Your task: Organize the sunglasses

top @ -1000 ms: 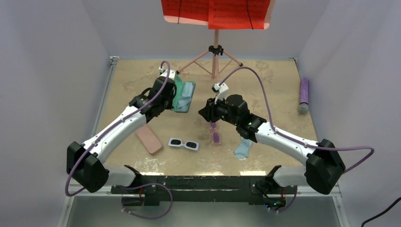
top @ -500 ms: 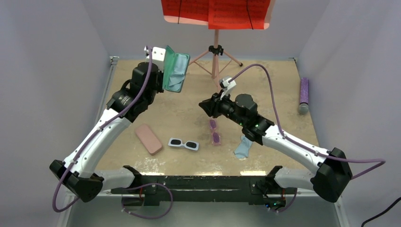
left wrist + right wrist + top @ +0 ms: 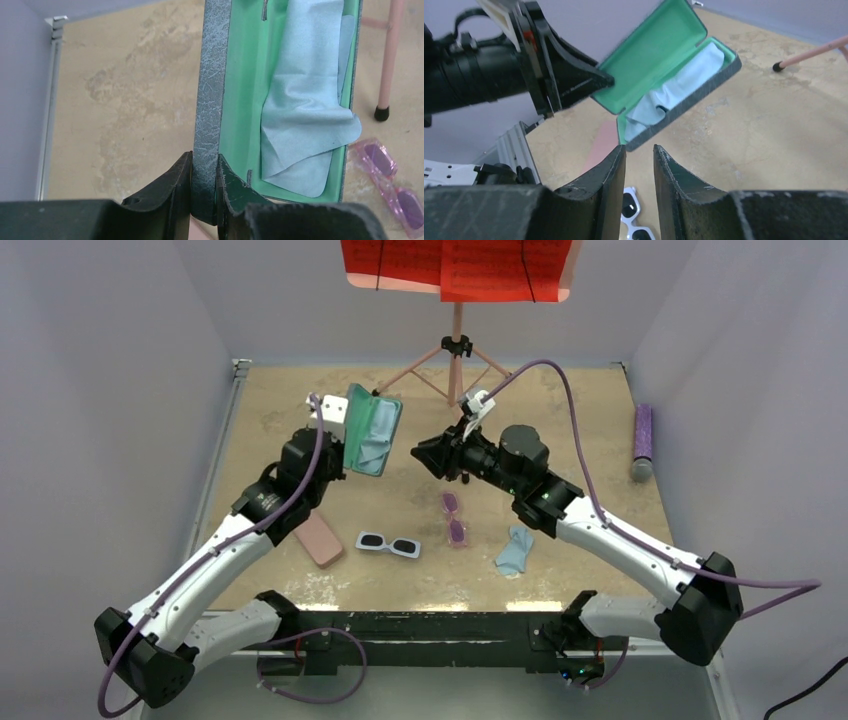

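My left gripper (image 3: pixel 335 452) (image 3: pixel 204 166) is shut on the side wall of an open grey-blue case (image 3: pixel 371 430) (image 3: pixel 212 75), held up on edge above the table. Its green lining holds a light blue cloth (image 3: pixel 305 100). My right gripper (image 3: pixel 420 453) (image 3: pixel 639 150) hovers just right of the case (image 3: pixel 659 55), jaws a little apart with nothing between them. The white sunglasses (image 3: pixel 388 544) (image 3: pixel 634 220) lie near the front centre. The pink-purple sunglasses (image 3: pixel 455 518) (image 3: pixel 395 195) lie to their right, below my right wrist.
A closed pink case (image 3: pixel 316 536) lies left of the white pair. A second light blue cloth (image 3: pixel 515 550) lies crumpled right of the pink-purple pair. A pink tripod stand (image 3: pixel 456 350) stands at the back, and a purple cylinder (image 3: pixel 642 440) lies at the right edge.
My right gripper has risen off the pink-purple sunglasses. My left arm swung the open case up and back, then brought it forward again.
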Available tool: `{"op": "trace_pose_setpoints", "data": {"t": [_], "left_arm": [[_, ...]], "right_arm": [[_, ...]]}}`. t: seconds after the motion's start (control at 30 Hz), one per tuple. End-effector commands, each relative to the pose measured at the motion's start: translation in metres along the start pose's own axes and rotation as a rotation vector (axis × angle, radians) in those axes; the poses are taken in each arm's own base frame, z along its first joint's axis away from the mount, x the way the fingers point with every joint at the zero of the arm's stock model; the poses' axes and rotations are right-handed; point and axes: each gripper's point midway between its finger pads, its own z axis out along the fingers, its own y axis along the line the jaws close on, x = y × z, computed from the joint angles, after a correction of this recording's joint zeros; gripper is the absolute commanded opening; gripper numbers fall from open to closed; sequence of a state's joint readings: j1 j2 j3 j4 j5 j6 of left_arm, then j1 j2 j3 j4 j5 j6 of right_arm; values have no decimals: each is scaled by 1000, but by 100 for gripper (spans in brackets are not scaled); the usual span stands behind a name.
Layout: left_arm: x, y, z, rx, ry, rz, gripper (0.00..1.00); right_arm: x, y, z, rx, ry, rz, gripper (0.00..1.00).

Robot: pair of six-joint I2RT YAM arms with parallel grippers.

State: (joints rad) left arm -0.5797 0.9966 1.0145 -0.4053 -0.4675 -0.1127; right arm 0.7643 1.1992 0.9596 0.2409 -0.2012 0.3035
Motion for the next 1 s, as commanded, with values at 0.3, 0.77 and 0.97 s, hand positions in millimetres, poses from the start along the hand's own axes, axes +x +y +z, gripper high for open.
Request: {"op": "trace_pose_setpoints", "data": {"t": [0.3, 0.77, 0.97], "left_arm": [[5, -15, 18, -73, -127, -209, 0], [17, -18, 19, -90, -88, -179, 0], [19, -21, 20, -75, -79, -171, 0]], "right_arm": [[51, -5, 42, 117, 196, 308, 30], [60, -33, 61, 303, 246, 380, 29], [54, -34, 67, 311, 239, 378, 29]]}}
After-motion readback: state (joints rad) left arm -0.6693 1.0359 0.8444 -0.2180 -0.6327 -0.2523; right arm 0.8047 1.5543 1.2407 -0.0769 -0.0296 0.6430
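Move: The open grey case with the green lining, cloth inside, is already in the left fingers; its middle is about 7 cm ahead of that hand, 5 cm to its right and 2 cm lower. From the right hand the case is roughly 5 cm ahead, 8 cm left and 4 cm below. On the table some 27 cm beneath the right hand, the white sunglasses lie about 7 cm back and 6 cm left, the purple sunglasses about 9 cm right and 1 cm back. The open case, still pinched at the near end of its lid, is brought down about 5 cm by the left hand, turned slightly counter-clockwise, then held still in the air. The right hand sinks roughly 9 cm, swings left and then forward towards the tray's right side, its fingers tipping down some 30 degrees and keeping their partly open gap; no touch can be made out. ##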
